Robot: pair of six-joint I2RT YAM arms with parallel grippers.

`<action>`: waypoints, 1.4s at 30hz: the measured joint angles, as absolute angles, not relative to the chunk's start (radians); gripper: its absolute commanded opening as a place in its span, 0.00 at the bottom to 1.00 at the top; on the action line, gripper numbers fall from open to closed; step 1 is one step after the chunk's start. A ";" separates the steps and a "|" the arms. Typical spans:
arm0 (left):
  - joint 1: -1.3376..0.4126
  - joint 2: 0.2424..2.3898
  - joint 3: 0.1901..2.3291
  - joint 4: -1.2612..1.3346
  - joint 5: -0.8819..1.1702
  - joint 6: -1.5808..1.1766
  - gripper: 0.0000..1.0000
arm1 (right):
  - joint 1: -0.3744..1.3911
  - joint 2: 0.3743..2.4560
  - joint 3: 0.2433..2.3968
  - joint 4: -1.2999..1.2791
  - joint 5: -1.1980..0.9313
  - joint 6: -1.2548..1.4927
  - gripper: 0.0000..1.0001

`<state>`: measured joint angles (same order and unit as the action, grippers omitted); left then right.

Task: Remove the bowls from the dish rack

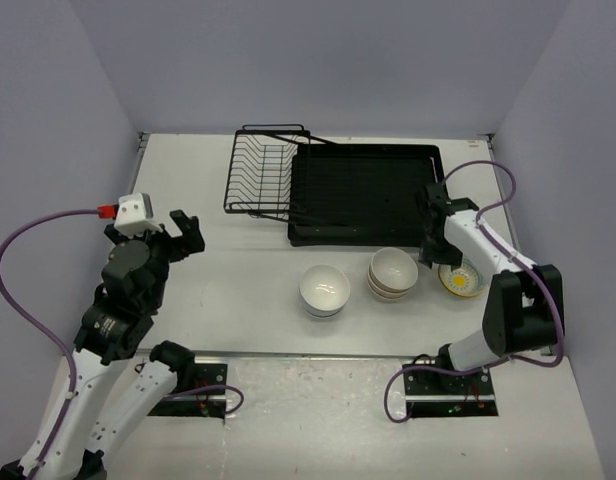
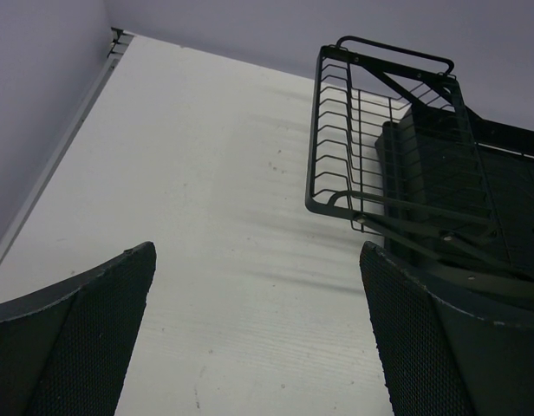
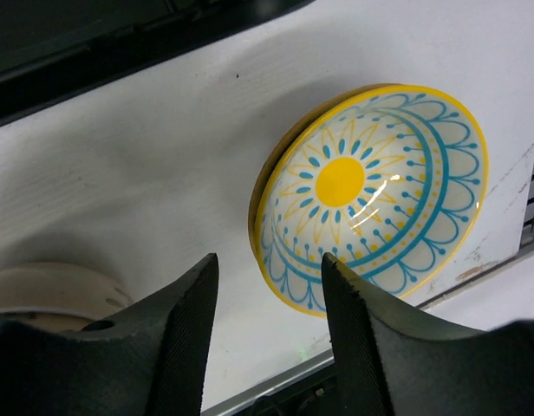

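The black wire dish rack (image 1: 263,175) and its drain tray (image 1: 363,195) stand at the back of the table, and no bowl shows in them. On the table in front sit a white bowl (image 1: 324,290), a stack of cream bowls (image 1: 393,272) and a yellow-centred patterned bowl (image 1: 461,281). My right gripper (image 3: 269,277) is open just off the left rim of the patterned bowl (image 3: 371,195), which rests on the table, touched by neither finger. My left gripper (image 2: 258,286) hangs open and empty over bare table, left of the rack (image 2: 354,147).
The tray's front edge (image 3: 94,35) runs close behind the patterned bowl. The cream stack (image 3: 50,290) sits just left of my right fingers. The table's right edge lies near the patterned bowl. Purple walls enclose the back and sides.
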<state>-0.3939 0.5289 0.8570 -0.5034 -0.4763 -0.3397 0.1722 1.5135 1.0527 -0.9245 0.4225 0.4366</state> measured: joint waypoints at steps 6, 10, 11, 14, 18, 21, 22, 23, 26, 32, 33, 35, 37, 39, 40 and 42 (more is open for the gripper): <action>-0.381 0.546 0.857 -0.503 -0.477 -0.340 1.00 | 0.207 1.398 1.132 -1.001 0.418 0.447 0.84; -0.339 0.583 0.860 -0.511 -0.495 -0.351 1.00 | 0.218 1.123 1.168 -0.934 0.327 0.422 0.99; -0.328 0.595 0.861 -0.517 -0.504 -0.356 1.00 | 0.218 1.031 1.166 -0.904 0.296 0.415 0.99; -0.311 0.627 0.868 -0.546 -0.540 -0.368 1.00 | 0.218 0.747 1.152 -0.809 0.231 0.399 0.99; -0.309 0.633 0.871 -0.592 -0.588 -0.387 1.00 | 0.218 0.490 1.164 -0.788 0.215 0.367 0.99; -0.309 0.621 0.871 -0.624 -0.612 -0.401 1.00 | 0.218 0.443 1.165 -0.812 0.227 0.342 0.99; -0.308 0.617 0.871 -0.630 -0.617 -0.406 1.00 | 0.218 0.442 1.160 -0.820 0.231 0.337 0.99; -0.308 0.611 0.871 -0.635 -0.622 -0.411 1.00 | 0.218 0.442 1.151 -0.825 0.237 0.334 0.99; -0.308 0.602 0.863 -0.648 -0.632 -0.428 1.00 | 0.218 0.420 1.095 -0.839 0.243 0.337 0.99; -0.308 0.588 0.826 -0.658 -0.648 -0.445 1.00 | 0.218 0.284 0.982 -0.815 0.187 0.351 0.99; -0.308 0.588 0.821 -0.658 -0.653 -0.446 1.00 | 0.218 0.270 0.968 -0.804 0.174 0.353 0.99; -0.308 0.586 0.808 -0.653 -0.660 -0.445 1.00 | 0.218 0.254 0.942 -0.787 0.152 0.355 0.99; -0.308 0.583 0.793 -0.651 -0.659 -0.445 1.00 | 0.218 0.253 0.923 -0.778 0.146 0.355 0.99; -0.308 0.578 0.774 -0.641 -0.657 -0.440 1.00 | 0.218 0.250 0.911 -0.777 0.147 0.353 0.99; -0.307 0.570 0.759 -0.628 -0.653 -0.434 1.00 | 0.218 0.244 0.904 -0.773 0.150 0.348 0.99; -0.307 0.553 0.730 -0.615 -0.643 -0.426 1.00 | 0.218 0.215 0.887 -0.763 0.166 0.340 0.99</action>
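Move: The patterned bowl just set down stands about 5 cm to the right of the right hand, some 2 cm back and 4 cm below it. The white bowl stack is about 12 cm to that hand's left and 2 cm back; the black tray's middle is roughly 15 cm ahead and 18 cm left. From the left hand, the patterned bowl lies about 65 cm right, 2 cm back and 26 cm lower. Right hand opens, rises 30 cm from patterned bowl, draws back levelling, sinks 6; left hand sinks 7 leftward. ##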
